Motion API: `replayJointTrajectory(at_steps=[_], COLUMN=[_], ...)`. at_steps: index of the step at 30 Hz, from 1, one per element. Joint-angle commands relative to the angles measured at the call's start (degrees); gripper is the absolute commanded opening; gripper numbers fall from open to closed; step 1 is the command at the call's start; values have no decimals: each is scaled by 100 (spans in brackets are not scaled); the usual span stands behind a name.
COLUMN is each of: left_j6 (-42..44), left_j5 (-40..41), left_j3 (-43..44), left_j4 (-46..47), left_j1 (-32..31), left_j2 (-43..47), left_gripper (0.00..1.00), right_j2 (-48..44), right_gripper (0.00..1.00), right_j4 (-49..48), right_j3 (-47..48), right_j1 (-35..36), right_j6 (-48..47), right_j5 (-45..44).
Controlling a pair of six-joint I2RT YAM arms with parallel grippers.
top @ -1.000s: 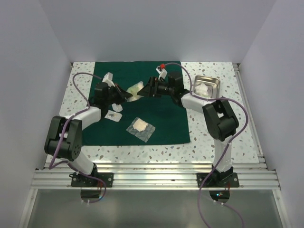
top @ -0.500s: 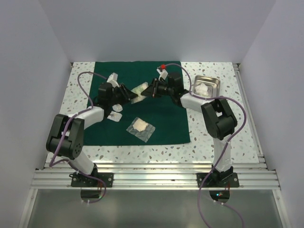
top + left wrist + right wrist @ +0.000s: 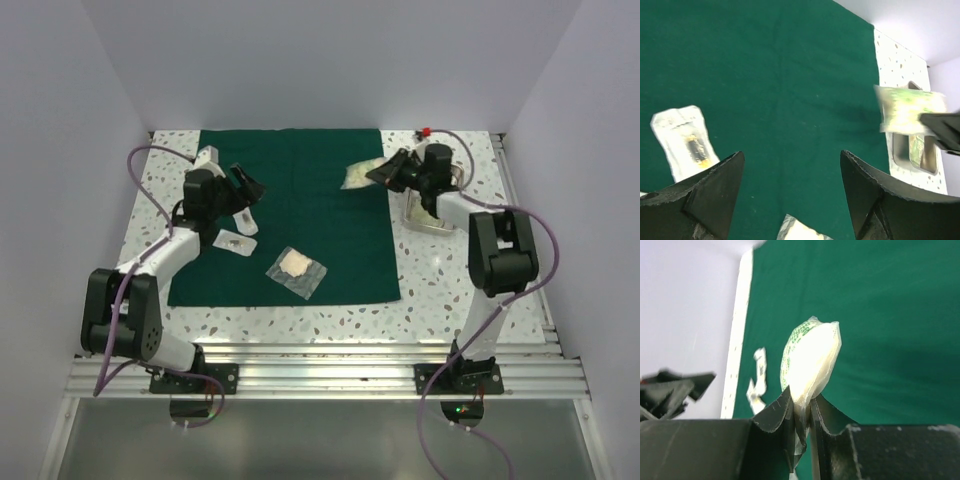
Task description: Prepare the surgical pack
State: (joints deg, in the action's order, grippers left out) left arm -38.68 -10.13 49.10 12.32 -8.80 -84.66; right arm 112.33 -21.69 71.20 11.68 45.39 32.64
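The dark green cloth (image 3: 300, 215) of the surgical pack lies flat mid-table. My right gripper (image 3: 384, 172) is shut on a clear gauze pouch (image 3: 360, 174), holding it in the air over the cloth's right edge; in the right wrist view the pouch (image 3: 812, 357) stands pinched between the fingertips (image 3: 801, 412). The steel tray (image 3: 438, 215) sits just right of the cloth, partly hidden by the right arm. My left gripper (image 3: 246, 188) hangs open over the cloth's left part, nothing between its fingers (image 3: 710, 197). It looks across at the held pouch (image 3: 910, 110) and the tray (image 3: 922, 157).
A second gauze pouch (image 3: 297, 271) lies on the cloth's near part. A small packet with a dark item (image 3: 235, 243) lies at the cloth's left edge and shows in the left wrist view (image 3: 687, 142). White walls enclose the speckled table (image 3: 460, 290) on three sides.
The gauze pouch passed from my left gripper to my right. The left gripper opened and drew back left; the right closed on the pouch and carried it right, toward the tray.
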Motion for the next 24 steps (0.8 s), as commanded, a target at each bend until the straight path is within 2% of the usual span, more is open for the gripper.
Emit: replayJointTrajectory(at_steps=[1,6,10,13,16,17,18,20,24], left_j6=[352,448,528,571,615,642,651,651,695], left_j5=[231,231,292,336,494,547,626,696,942], left_j3=[-50,-146,-234,-331,-357,-357,-349,-314,-252], left_j4=[-177,-318,-335,-265,-282,-300,-309,-379,-440], left_j1=[106,106,106,106,106,106,132,185,256], left_j2=[301,503,565,565,512,495,442,389,240], left_gripper=[81,82,82,82,82,83,83,83,83], right_j2=[-668,-818,-669,-476,-230,-195,-177,-220,-519], right_gripper=[17,17,16,16,22,25,35,44,74], right_j4=[121,402,613,1087,1614,1772,2104,2430,2749], right_j3=[-272,-607,-529,-134,148,331,394,465,412], right_j1=[-718,-1764,-2082,-2153,-2170,-2170,-2170,-2170,-2179], right_j6=[-48,-47,-65,-284,-433,-478,-513,-618,-794], right_j5=[40,-100,-337,-679,-970,-1049,-1337,-1619,-2287])
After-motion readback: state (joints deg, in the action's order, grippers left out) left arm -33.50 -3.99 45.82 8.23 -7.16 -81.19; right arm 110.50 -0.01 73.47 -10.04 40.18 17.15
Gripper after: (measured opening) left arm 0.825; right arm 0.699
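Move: The right hand holds a gauze pouch; the metal tray's middle lies about 24 cm to its right, 5 cm back and 13 cm below. In the tray, the first pouch lies some 20 cm right and 10 cm back, the cotton balls some 22 cm right and 2 cm back. From the empty left hand, the nearer white packet is about 11 cm back, 5 cm left and 14 cm down; the second packet is some 20 cm back and 8 cm left, equally low. Right hand sweeps the pouch some 24 cm right over the tray, sinks, lets go; left hand eases left. ##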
